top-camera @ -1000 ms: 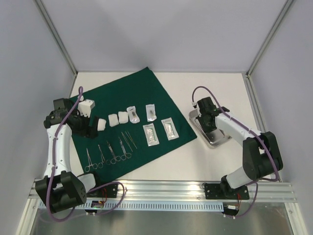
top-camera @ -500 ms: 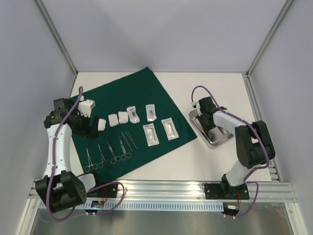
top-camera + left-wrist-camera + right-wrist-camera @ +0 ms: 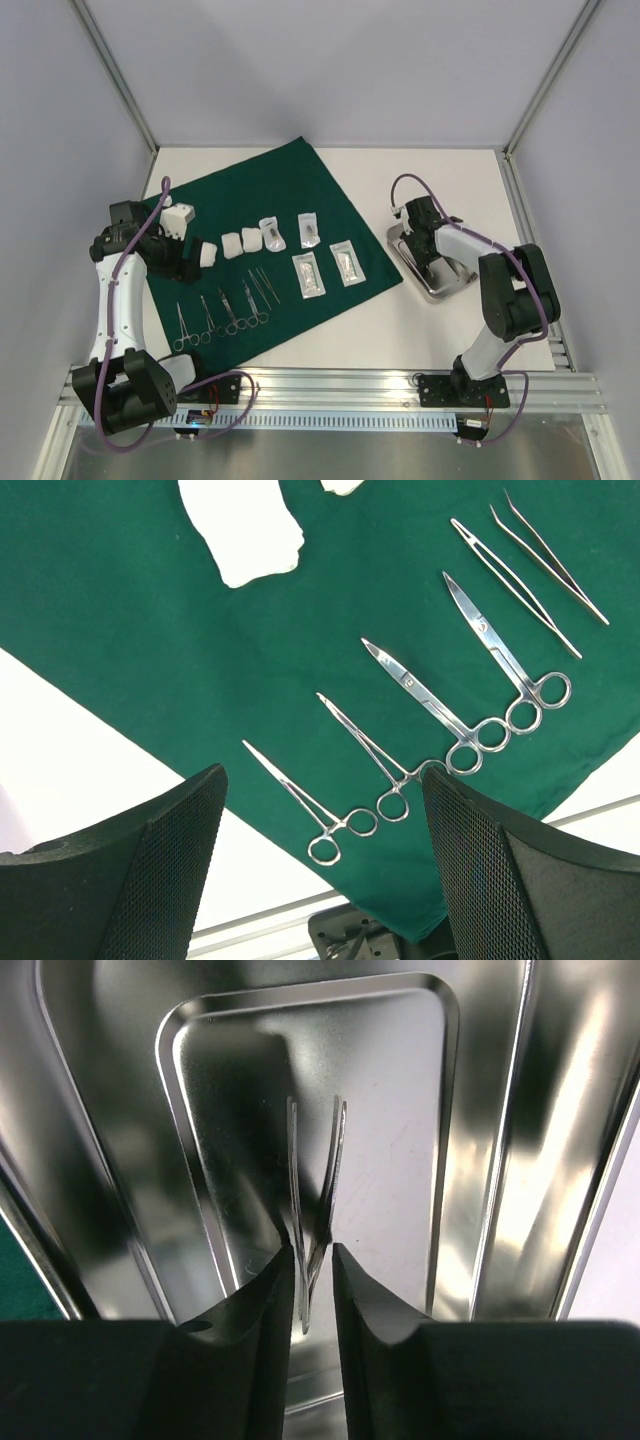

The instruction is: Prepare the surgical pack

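The dark green cloth point(image 3: 270, 190) lies flat on the table's left half. On it are white gauze pieces point(image 3: 232, 245), several clear pouches point(image 3: 308, 273) and a row of metal instruments point(image 3: 225, 310). The steel tray point(image 3: 446, 287) sits to the cloth's right. My right gripper point(image 3: 420, 245) is down in the tray point(image 3: 448, 1020) and slightly open around thin steel tweezers point(image 3: 318, 1170), whose prongs point away over the tray floor. My left gripper point(image 3: 185, 262) is open and empty above the cloth's left side. Its wrist view shows hemostats point(image 3: 300, 795), scissors point(image 3: 500, 655), tweezers point(image 3: 515, 575) and gauze point(image 3: 245, 530).
A white block point(image 3: 178, 218) sits on the left arm's wrist, above the cloth. Grey walls enclose the table on three sides. An aluminium rail point(image 3: 330, 385) runs along the near edge by the arm bases.
My right arm has folded in, its elbow moving left toward the tray, while the gripper stays over the tray. The left arm and the things on the cloth have not moved.
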Robot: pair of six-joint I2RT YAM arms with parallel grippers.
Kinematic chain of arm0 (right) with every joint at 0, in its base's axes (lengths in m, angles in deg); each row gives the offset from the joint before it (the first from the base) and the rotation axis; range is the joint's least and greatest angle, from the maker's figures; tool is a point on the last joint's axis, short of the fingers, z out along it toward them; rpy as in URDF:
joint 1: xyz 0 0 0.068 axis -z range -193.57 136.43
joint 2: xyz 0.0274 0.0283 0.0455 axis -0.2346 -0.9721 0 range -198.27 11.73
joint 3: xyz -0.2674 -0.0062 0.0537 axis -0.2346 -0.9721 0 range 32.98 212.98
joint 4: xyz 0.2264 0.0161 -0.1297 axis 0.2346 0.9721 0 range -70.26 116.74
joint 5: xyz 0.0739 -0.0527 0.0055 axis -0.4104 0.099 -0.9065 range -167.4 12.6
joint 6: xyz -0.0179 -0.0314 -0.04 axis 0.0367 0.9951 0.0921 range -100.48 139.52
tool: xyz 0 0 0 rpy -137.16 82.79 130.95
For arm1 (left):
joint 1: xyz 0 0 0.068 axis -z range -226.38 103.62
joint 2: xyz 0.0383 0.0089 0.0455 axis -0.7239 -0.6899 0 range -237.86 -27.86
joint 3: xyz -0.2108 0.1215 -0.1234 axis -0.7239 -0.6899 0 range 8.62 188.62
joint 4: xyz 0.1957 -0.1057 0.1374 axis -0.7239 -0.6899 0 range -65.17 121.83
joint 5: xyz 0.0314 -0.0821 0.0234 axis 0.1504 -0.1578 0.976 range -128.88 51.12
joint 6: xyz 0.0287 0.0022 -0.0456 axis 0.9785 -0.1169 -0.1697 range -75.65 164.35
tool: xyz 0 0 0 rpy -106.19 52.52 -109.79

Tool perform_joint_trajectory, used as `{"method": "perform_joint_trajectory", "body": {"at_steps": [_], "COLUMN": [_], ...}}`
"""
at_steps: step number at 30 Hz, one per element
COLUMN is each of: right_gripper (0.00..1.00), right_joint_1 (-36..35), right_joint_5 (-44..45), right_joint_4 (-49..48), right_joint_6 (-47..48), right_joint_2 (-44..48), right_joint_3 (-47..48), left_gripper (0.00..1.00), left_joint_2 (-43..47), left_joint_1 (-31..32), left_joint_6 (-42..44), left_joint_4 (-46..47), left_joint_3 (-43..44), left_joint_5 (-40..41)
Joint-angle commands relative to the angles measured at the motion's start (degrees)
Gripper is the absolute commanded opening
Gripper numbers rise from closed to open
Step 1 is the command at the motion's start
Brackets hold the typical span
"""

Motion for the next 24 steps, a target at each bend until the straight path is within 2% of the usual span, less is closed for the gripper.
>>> {"method": "perform_joint_trajectory", "body": {"at_steps": [1,9,12,14,15,16,17,19,20,23,24], "right_gripper": [0.25,0.32,0.41,0.53,0.58,0.71,0.80,0.91,0.91,0.89,0.81], "right_joint_1": [0.41,0.24,-1.60,-4.06,-7.99,-10.55,-16.75,-23.81,-29.94,-38.49,-39.92], "right_joint_5": [-0.34,2.81,6.32,7.56,7.48,7.30,7.47,9.49,11.59,10.65,9.34], "right_joint_4": [1.30,6.57,10.44,12.99,13.34,12.39,11.08,5.56,4.31,1.14,0.35], "right_joint_6": [0.24,-0.90,-5.37,-13.59,-17.65,-20.39,-24.33,-26.73,-29.09,-31.39,-31.49], "right_joint_2": [-0.70,7.02,10.71,12.30,13.87,14.67,15.90,16.09,14.70,8.30,6.18], "right_joint_3": [1.64,7.25,12.78,15.43,16.40,16.15,15.54,13.60,13.69,17.89,19.30], "left_gripper": [0.88,0.88,0.89,0.89,0.89,0.89,0.90,0.90,0.90,0.90,0.90], "left_joint_2": [0.26,0.61,1.22,1.58,1.58,1.49,1.23,0.79,0.44,0.35,0.52], "left_joint_1": [-0.34,-0.26,-0.26,-0.26,-0.34,-0.34,-0.34,-0.34,-0.34,-0.34,-0.26], "left_joint_6": [0.86,0.94,0.95,0.94,0.77,0.16,-0.19,-0.98,-1.34,-2.04,-2.30], "left_joint_4": [-0.88,-1.40,-1.67,-1.67,-1.23,-0.97,-0.70,-0.26,-0.26,-0.44,-0.26], "left_joint_3": [2.28,2.45,2.37,1.93,1.40,1.05,0.26,-0.36,-0.79,-2.11,-2.55], "left_joint_5": [-0.80,-0.36,0.16,0.60,1.74,2.44,4.28,5.96,7.45,10.00,10.18]}}
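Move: The tweezers left on the cloth lie about 39 cm to the right hand's left and 4 cm back, at about its height. On the way are two suture packs: the nearer 20 cm left and 2 cm ahead, the farther 29 cm left and 1 cm back. The tray's middle is 3 cm ahead of this hand and 1 cm right. From the left hand those tweezers are some 16 cm right, 5 cm ahead and 15 cm below. The right hand rises about 16 cm from the tray, then sweeps 23 cm left towards the cloth's tweezers, fingers opening wide. ##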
